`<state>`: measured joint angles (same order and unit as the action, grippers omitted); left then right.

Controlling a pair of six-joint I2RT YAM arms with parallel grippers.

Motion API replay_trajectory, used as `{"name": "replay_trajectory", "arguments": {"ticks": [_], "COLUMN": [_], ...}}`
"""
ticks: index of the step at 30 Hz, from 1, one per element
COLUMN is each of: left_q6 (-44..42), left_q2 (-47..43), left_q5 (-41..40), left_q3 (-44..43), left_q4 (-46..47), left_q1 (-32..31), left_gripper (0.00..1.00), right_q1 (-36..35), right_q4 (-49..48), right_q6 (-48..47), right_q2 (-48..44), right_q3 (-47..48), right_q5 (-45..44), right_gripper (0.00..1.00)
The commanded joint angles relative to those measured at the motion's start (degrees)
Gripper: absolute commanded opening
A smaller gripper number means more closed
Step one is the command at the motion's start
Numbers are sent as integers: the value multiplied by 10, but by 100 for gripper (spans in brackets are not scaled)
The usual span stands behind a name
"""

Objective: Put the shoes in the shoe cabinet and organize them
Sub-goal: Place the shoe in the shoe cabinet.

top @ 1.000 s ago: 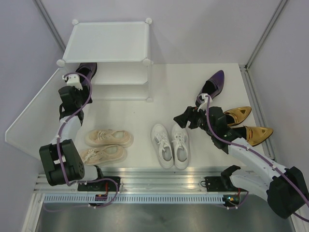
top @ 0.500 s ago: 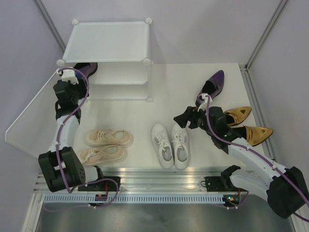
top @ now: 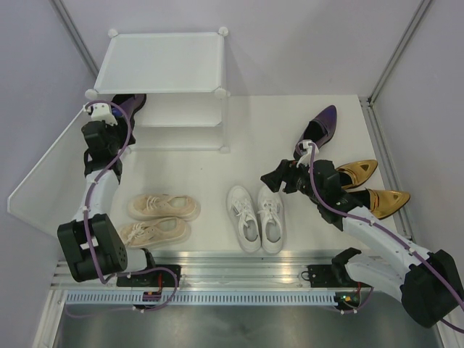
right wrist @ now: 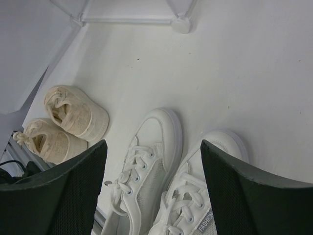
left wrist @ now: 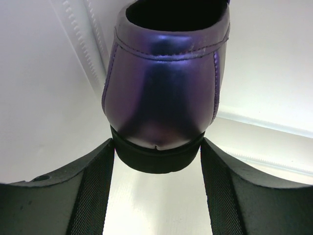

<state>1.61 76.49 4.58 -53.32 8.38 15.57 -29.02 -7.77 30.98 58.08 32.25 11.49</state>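
Observation:
One glossy purple loafer (top: 133, 102) is held in the upper left of the white shoe cabinet (top: 163, 61). Its heel (left wrist: 164, 88) fills the left wrist view. My left gripper (top: 113, 109) (left wrist: 157, 147) is closed on the loafer, its fingertips clamping the black heel sole. The other purple loafer (top: 319, 129) lies on the table at the right, beside two gold heels (top: 359, 172). My right gripper (top: 272, 177) (right wrist: 153, 144) hangs open above the white sneakers (top: 254, 217) (right wrist: 146, 166). The beige sneakers (top: 163, 206) (right wrist: 76, 115) lie at front left.
The cabinet's door panel (top: 51, 167) lies swung out flat to the left, under the left arm. A round corner connector (right wrist: 182, 24) marks the cabinet's front right foot. Metal rails (top: 232, 272) run along the near edge.
The left arm has risen a little at the cabinet opening; the purple loafer has risen with it. The right arm has not moved.

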Motion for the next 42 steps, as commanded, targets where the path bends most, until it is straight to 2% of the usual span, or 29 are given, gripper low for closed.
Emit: {"name": "replay_trajectory", "arguments": {"ticks": [1,17,26,35,39,42], "left_q6": [41,70,81,76,81,84], "left_q2": [11,64,99,104,107,104], "left_q5": [1,-8,3,5,16,33], "left_q3": [-18,-34,-56,-64,-70,-71], "left_q4": [63,99,102,104,90,81], "left_q1": [1,2,1,2,1,1], "left_gripper": [37,44,54,70,88,92], "right_q1": [2,2,3,4,5,5], "right_q4": [-15,-15,-15,-15,-16,-16], "right_q6": [-13,-16,-17,-18,-18,-17], "right_q2": [2,20,28,37,39,38], "right_q3": [6,11,13,16,15,15], "right_q5": [-10,-16,-22,-22,-22,-20], "right_gripper": [81,81,81,81,81,81]}}
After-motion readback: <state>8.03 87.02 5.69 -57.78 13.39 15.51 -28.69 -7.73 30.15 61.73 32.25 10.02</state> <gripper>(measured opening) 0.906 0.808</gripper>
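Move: My left hand already grips the purple shoe by its heel. The place for it, at the left end of the cabinet's upper shelf, lies about 15 cm straight ahead and some 5 cm below. The open door is roughly 15 cm to the left and 10 cm back, and the beige shoes are about 14 cm right, 18 cm back and well below. From my idle right hand the shelf place is around 25 cm ahead and 48 cm left. I ease the heel down about 3 cm with my left hand while pushing the purple shoe forward into the cabinet, some 4 cm in all, rolling the wrist slightly so the hand's left side dips. With the shoe in, I open the fingers around the heel and start to lift about a centimetre, still edging forward. My empty right hand sinks about 2 cm. ##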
